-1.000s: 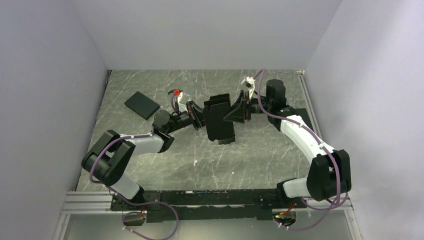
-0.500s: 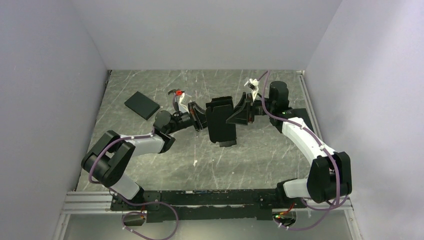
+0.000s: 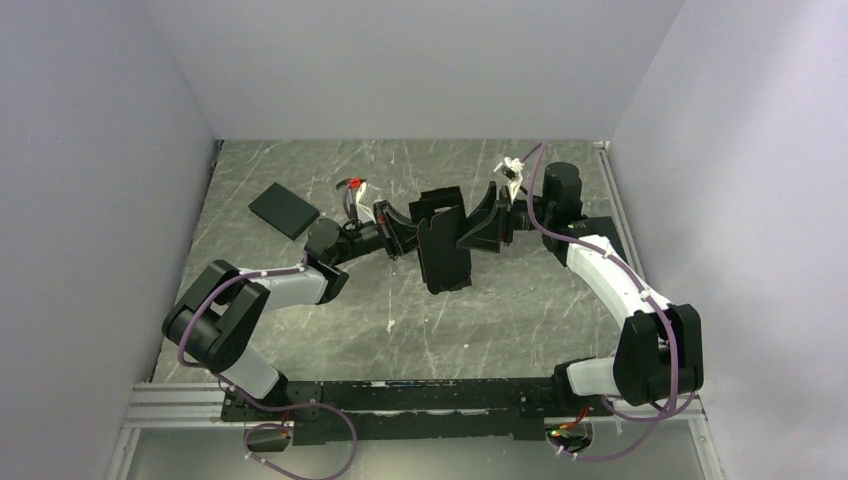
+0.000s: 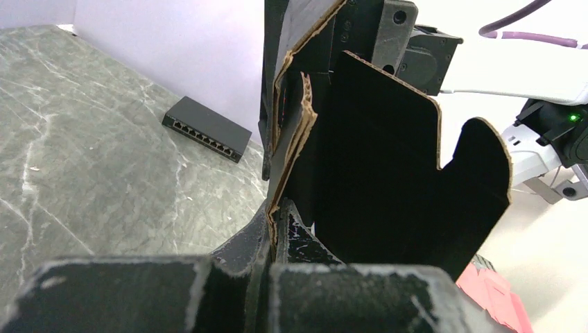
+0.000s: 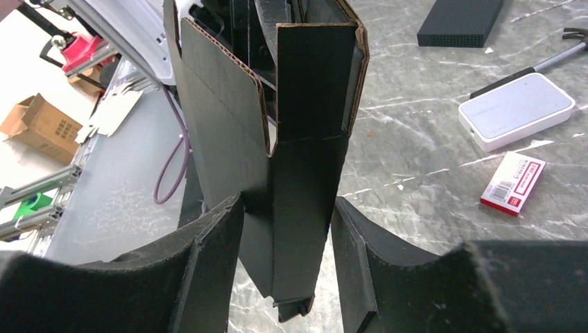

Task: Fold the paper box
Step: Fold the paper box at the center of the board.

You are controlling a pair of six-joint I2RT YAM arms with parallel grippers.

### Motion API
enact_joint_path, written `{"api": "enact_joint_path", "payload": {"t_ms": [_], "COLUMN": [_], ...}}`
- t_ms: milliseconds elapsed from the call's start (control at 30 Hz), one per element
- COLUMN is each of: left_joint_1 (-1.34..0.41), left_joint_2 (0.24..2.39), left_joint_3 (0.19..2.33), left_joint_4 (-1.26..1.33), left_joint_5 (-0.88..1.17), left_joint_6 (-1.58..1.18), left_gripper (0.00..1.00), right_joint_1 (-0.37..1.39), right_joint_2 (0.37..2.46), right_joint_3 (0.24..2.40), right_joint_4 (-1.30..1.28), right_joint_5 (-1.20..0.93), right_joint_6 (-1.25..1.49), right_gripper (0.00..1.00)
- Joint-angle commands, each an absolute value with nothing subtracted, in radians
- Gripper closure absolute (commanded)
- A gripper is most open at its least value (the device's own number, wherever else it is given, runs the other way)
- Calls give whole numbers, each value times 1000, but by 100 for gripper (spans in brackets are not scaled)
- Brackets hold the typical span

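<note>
The paper box [image 3: 443,245] is a black, part-folded cardboard piece held upright above the table's middle between both arms. My left gripper [image 3: 400,232] meets it from the left. In the left wrist view that gripper [image 4: 281,215] is shut on the box's brown cut edge, and a notched flap [image 4: 416,180] stands out to the right. My right gripper [image 3: 478,225] faces the box from the right. In the right wrist view it [image 5: 288,229] is open, its fingers [image 5: 215,243] straddling a narrow upright panel of the box [image 5: 305,139], with a slim gap at the right finger.
A black slab [image 3: 284,210] lies at the back left. The right wrist view shows a silver-grey case [image 5: 516,111], a small red-and-white packet [image 5: 512,182] and a hammer-like tool [image 5: 548,59] on the marble top. A black network switch [image 4: 206,128] lies near the wall.
My right gripper's jaws have widened around the box panel and the arm has drawn slightly right. The box has tilted a little. The left gripper stays shut on it.
</note>
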State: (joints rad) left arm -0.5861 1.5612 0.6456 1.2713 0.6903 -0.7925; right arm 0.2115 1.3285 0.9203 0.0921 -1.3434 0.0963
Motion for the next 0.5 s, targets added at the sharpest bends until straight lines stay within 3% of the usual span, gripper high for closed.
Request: {"api": "enact_joint_path", "payload": {"t_ms": [0, 133, 267, 467], "left_joint_1": [-589, -588, -587, -588], "left_joint_2": [1555, 1551, 1514, 1441], "left_joint_3": [670, 664, 650, 646], "left_joint_4": [1335, 1326, 1247, 1063], "left_joint_5": [687, 676, 646, 571], "left_joint_6": [-818, -811, -766, -665], "left_gripper": [100, 100, 100, 100], "right_joint_1": [207, 206, 187, 151], "right_joint_2": [1308, 1304, 1282, 1247], "right_joint_3": [913, 926, 1000, 1043], "right_joint_4": [130, 102, -126, -255], "right_joint_5": [-1345, -1351, -1351, -1389], "right_joint_6": [59, 35, -139, -218], "right_gripper": [48, 38, 25, 11]}}
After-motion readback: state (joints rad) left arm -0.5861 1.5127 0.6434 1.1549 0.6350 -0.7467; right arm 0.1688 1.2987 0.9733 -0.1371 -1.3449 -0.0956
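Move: Just left of the right hand's half-open fingers, the paper box hangs in the air, its middle about 4 cm to their left, neither ahead nor back and roughly level. Its lid panel is folded over the top. From the left hand, which already pinches the box's wall, its middle is some 4 cm to the right. On the table, about 24 cm below the right hand, the red card box lies 14 cm ahead and 12 cm left, the white case 18 cm ahead and 20 cm left. Spreading its fingers from about half to nearly full width, the right hand eases its hold around the lid and side wall and then backs off about 1.5 cm to the right, away from the box; the forward finger comes clear. The left hand keeps its shut pinch on the box wall, creeping forward just under 1 cm. ##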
